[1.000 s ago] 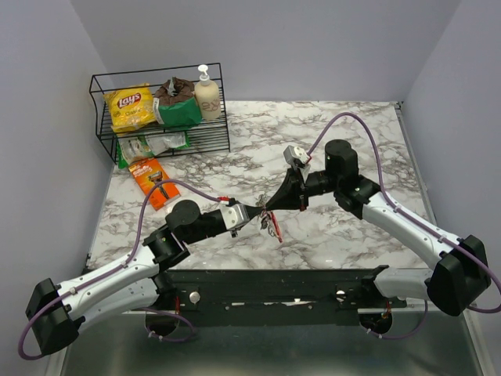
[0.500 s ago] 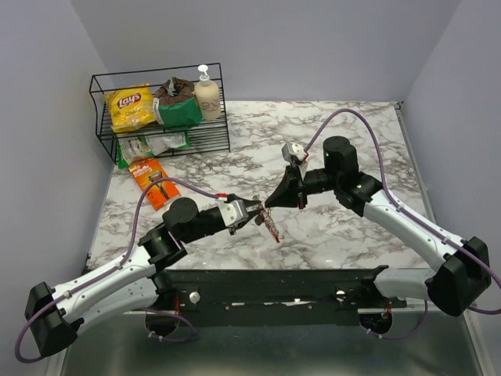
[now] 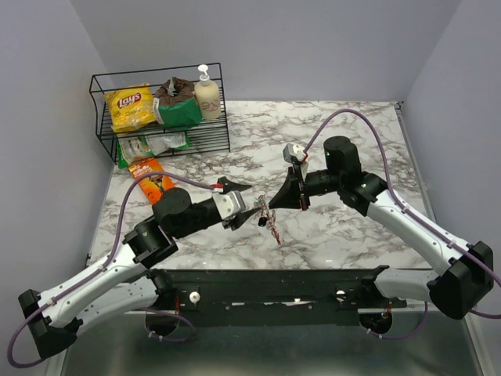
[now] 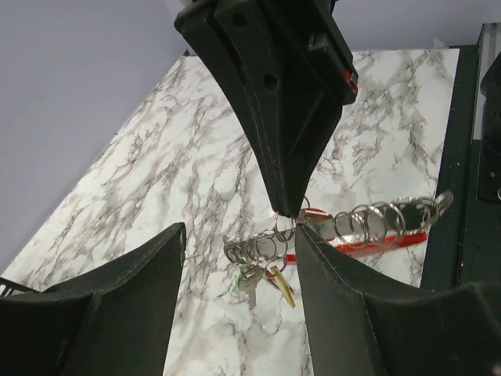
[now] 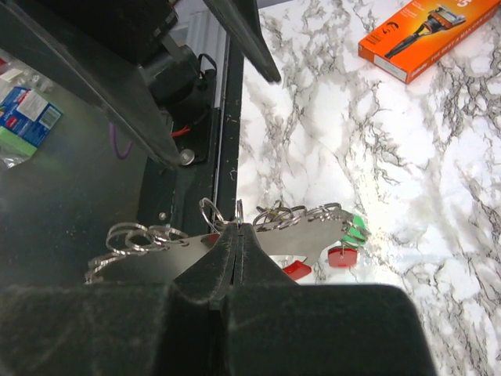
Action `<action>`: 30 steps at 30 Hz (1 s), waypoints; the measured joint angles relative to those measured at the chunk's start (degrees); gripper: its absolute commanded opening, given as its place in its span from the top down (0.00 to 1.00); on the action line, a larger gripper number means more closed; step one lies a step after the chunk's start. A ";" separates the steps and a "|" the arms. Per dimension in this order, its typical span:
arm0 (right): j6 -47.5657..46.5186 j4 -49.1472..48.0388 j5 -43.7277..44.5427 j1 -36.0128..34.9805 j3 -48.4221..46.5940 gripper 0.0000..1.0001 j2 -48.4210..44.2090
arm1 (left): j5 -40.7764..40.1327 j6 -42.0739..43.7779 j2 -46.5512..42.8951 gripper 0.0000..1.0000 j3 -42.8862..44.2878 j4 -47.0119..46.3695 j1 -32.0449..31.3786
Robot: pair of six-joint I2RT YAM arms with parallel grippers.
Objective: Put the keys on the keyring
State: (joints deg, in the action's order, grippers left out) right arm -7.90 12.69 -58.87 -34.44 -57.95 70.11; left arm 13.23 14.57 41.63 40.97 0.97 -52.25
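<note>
My right gripper [image 3: 269,206] is shut on the keyring [image 3: 272,222], pinching one of its silvery rings and holding it above the marble table. In the left wrist view the keyring [image 4: 368,235] is a red curved strip strung with metal rings, and the keys [image 4: 252,286] dangle from its left end. The right wrist view shows the right gripper [image 5: 239,229] closed on the keyring [image 5: 313,239], with red and green key heads [image 5: 342,256] hanging at its end. My left gripper [image 3: 244,200] stands open just left of the keyring. Nothing is between the left gripper [image 4: 241,231] fingers.
A black wire basket [image 3: 106,139] at the back left holds a chips bag, packets and a soap bottle. An orange razor box [image 3: 149,176] lies in front of it and shows again as the orange razor box [image 5: 430,31]. The black mounting rail [image 3: 274,282] runs along the near edge.
My left gripper has opened, let go of the keyring and risen a little. The right gripper stays shut, and the keyring now hangs from it alone.
</note>
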 measured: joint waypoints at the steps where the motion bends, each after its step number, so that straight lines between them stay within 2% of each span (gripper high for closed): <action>1: -0.26 0.61 0.24 0.00 -0.20 0.99 -0.09 | 0.02 -0.02 0.50 0.35 1.79 1.51 -0.02; 6: -1.16 2.27 1.01 0.00 -0.63 0.99 -0.61 | 1.40 -1.57 5.29 0.37 13.27 9.97 0.07; 13: -1.73 3.74 1.22 0.00 -0.76 0.99 -1.44 | 10.08 -1.70 16.74 0.38 30.25 26.60 1.68; 22: -2.23 3.98 1.49 0.00 -0.76 0.99 -2.78 | 21.68 1.14 25.90 0.49 38.99 42.21 6.05; 30: -2.25 4.00 1.49 0.00 -0.76 0.99 -2.93 | 24.74 4.00 31.56 0.61 41.07 48.54 6.56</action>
State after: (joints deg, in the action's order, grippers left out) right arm -10.15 16.69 -57.39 -34.44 -58.72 67.18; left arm 37.98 18.57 73.19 82.04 49.52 -45.69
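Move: The small ring of the keyring, pinched in the right fingertips, is about 4 cm to the right of the open left hand's point, 2 cm back and 2 cm below. The keys hang near the strip's far end, roughly 1 cm ahead, 5 cm right and 4 cm below the left hand; the rear end of the red-edged strip is some 10 cm back, 5 cm right and 2 cm lower. From the right hand, that ring is at the pads. Up some 5 cm, then down about 6 cm with a drift to the right and slightly back, the left hand arcs in on the ring from above. Its wrist rolls and the fingers tip down some 25 degrees, the wide gap narrowing partway until the fingertips stand close around the ring, not yet shut. The right hand keeps its pinch, easing about 1 cm up and to the right. ##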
